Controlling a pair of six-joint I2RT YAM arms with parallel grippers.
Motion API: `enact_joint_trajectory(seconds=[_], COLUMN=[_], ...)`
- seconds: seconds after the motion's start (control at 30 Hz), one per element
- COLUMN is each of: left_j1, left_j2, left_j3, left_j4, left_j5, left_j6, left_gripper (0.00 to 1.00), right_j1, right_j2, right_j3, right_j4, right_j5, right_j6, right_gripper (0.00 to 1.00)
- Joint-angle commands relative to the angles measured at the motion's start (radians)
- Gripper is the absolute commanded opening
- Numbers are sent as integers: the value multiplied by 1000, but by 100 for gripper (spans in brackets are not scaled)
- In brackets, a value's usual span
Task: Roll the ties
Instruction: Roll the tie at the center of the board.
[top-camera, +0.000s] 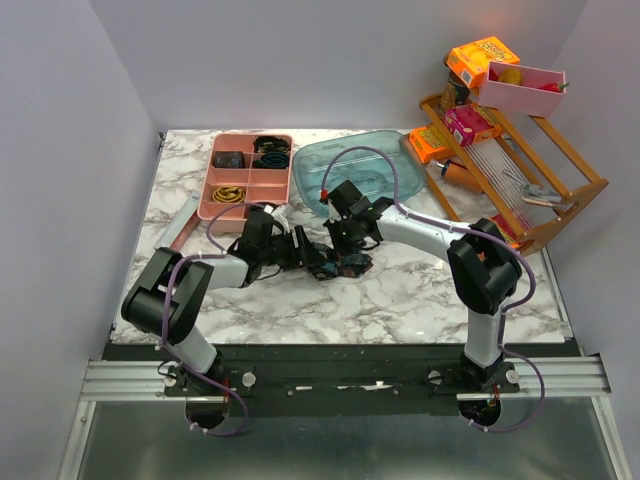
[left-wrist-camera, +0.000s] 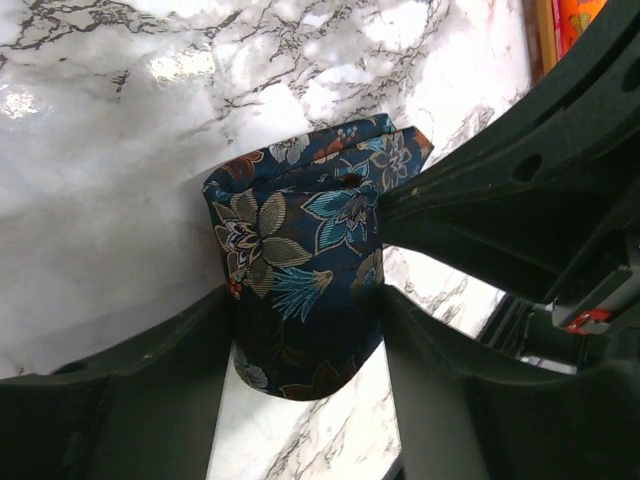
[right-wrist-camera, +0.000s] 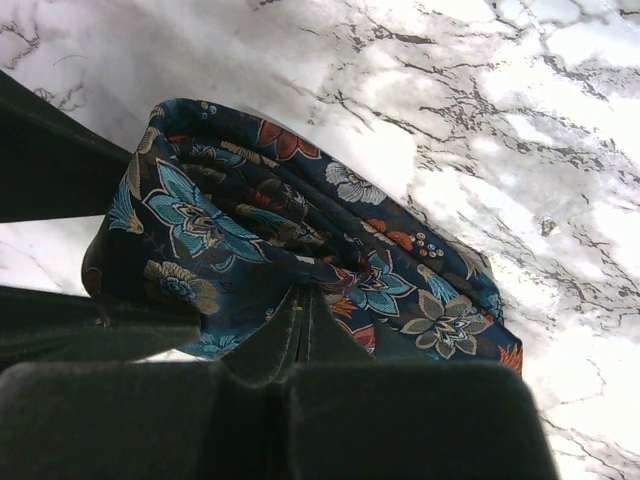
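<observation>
One of the ties (top-camera: 348, 266) lies rolled into a fat bundle mid-table, dark navy with orange and pale-blue flowers. My left gripper (top-camera: 318, 262) reaches it from the left. In the left wrist view the roll (left-wrist-camera: 300, 250) sits between the two fingers (left-wrist-camera: 200, 340), which press on both of its sides around the gripper's midpoint (left-wrist-camera: 305, 300). My right gripper (top-camera: 345, 245) comes down from behind. Seen from the right wrist, that gripper (right-wrist-camera: 300, 300) is shut, its joined tips pushed into the folds of the tie (right-wrist-camera: 250, 210). Whether any fabric is pinched there is hidden.
A pink compartment tray (top-camera: 250, 175) with small dark rolls stands at the back left, and a clear blue tray (top-camera: 370, 170) sits beside it. At the right, a wooden rack (top-camera: 530, 180) holds snack boxes and a pink bin (top-camera: 520, 88). The right arm's body (left-wrist-camera: 520, 200) crowds the roll.
</observation>
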Motion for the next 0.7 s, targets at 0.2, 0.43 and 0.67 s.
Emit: enact_joint_trajectory(seconds=[0.2,0.43,0.67], left_j1=[-8,-15,-31], left_j2=[-4,-7,-18], left_j3=[97,183,293], left_j4=[-106,-297,-528], left_j5=[-5,-43,-181], left_j6=[39,119,242], left_gripper=[49,45,44], right_j1=[3,3,-4], right_j2=[-2,-1,-60], right_j3=[-18,0,-21], right_j4=[6,9,18], right_j5=[-27,-38,25], right_j6=[13,20,30], right_gripper=[1,1,1])
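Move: The rolled tie's left end is already between the left fingers, about 2 cm right of that hand and 2 cm below. The shut right fingertips are down in the bundle, its middle some 2 cm back and 1 cm below. From the left hand, the teal bin lies about 19 cm ahead and 10 cm right; the pink organizer is some 18 cm ahead and 14 cm left. Left fingers squeeze partway shut on the tie's left end, lifting about 2 cm forward and up; right stays. ##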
